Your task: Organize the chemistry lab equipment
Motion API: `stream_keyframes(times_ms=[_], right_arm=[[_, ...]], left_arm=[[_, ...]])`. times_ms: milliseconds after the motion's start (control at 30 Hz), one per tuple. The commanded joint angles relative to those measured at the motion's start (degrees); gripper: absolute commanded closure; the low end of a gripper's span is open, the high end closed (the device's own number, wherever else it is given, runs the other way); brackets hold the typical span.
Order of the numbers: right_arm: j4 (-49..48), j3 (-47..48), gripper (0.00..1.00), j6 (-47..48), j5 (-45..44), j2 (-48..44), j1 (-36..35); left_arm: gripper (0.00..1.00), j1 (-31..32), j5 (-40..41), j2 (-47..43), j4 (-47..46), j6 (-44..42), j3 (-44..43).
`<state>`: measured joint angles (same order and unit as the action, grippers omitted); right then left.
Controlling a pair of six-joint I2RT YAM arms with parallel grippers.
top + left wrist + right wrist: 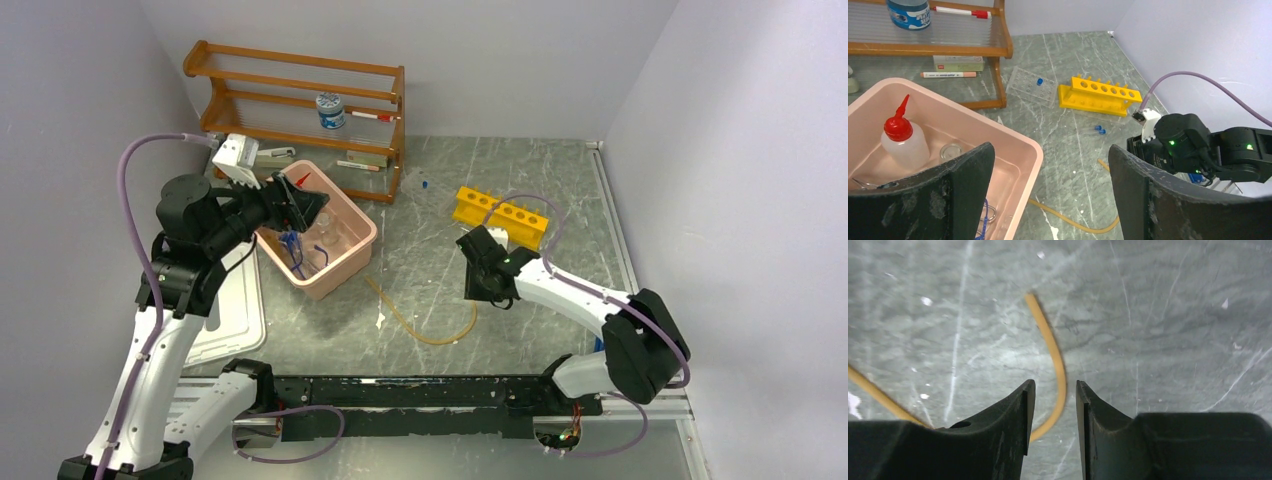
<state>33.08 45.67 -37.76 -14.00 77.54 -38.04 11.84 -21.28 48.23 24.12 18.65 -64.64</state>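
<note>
The amber tubing (425,332) lies curved on the table, and its curve runs between my right gripper's fingertips in the right wrist view (1055,355). My right gripper (1054,390) is low over it with the jaws slightly apart, not pinching it; it also shows in the top view (480,290). My left gripper (1050,150) is wide open and empty, above the pink bin. The bin holds the red-nozzled squeeze bottle (903,142), a small glass dish (950,150) and a blue-and-metal item (985,215). The yellow holed rack (1098,92) stands beyond, with two blue-capped tubes (1099,130) beside it.
A wooden shelf (300,110) at the back left holds a blue-lidded jar (330,110) and markers. A clear holed plate (1030,85) lies by the shelf. A white lid (235,310) lies left of the bin. Walls close in on both sides.
</note>
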Motion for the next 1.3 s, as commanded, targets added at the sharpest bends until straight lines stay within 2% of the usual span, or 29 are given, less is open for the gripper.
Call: stream_keyframes(times_ms=[0,300,667,800,833,933,1100,1267], right_arm=[[1.97,-1.19,0.61,-4.96,0.74,1.61,0.20],[0.75,-1.98,0.74,-5.67,0.49,6.48,0.08],[-2.49,-4.29,0.81,-2.33,3.28,11.88,0.10],[-3.82,-4.34,1.00,-0.89,2.95,13.33,0.12],[-3.93,-4.17,1.00,-0.53,2.69,13.30,0.09],[-2.86,-2.28,1.00,0.49,0.58,11.22,0.09],[0.27,4.39,1.00,3.19,-3.93,1.56,0.23],[-2.58,10.32,1.00,6.94,-2.54,-6.43,0.18]], left_arm=[[0.13,0.29,-3.22,-0.86,-3.31,-0.20,1.56],[0.15,0.38,-4.09,-0.93,-2.43,-0.27,1.22],[0.16,0.47,-4.37,-0.27,-2.79,0.28,1.45],[0.15,0.47,-5.86,0.27,-3.96,0.95,1.80],[0.15,0.47,-6.33,0.43,-4.41,1.21,1.87],[0.15,0.56,-8.49,1.01,-6.10,2.33,2.57],[0.16,1.22,-12.45,2.13,-10.32,5.44,4.71],[0.17,3.23,-13.44,2.56,-14.65,7.36,7.96]])
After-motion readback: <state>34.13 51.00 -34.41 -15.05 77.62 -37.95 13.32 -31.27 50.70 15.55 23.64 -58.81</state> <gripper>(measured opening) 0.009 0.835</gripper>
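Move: The right hand's target, the right-hand stretch of the yellow tube, lies about 5 cm below it, some 2 cm back. From the hand, the blue caps lie about 8 cm ahead and 2 cm right, the yellow rack 14 cm ahead and 5 cm right, the pink bin's middle 11 cm ahead and 28 cm left. From the left hand, the tube stretch is roughly 24 cm right, 5 cm back, 36 cm down. Right hand sinks about 5 cm, pinches the tube, then lifts 7 cm, slightly forward; left drifts 4 cm right. ##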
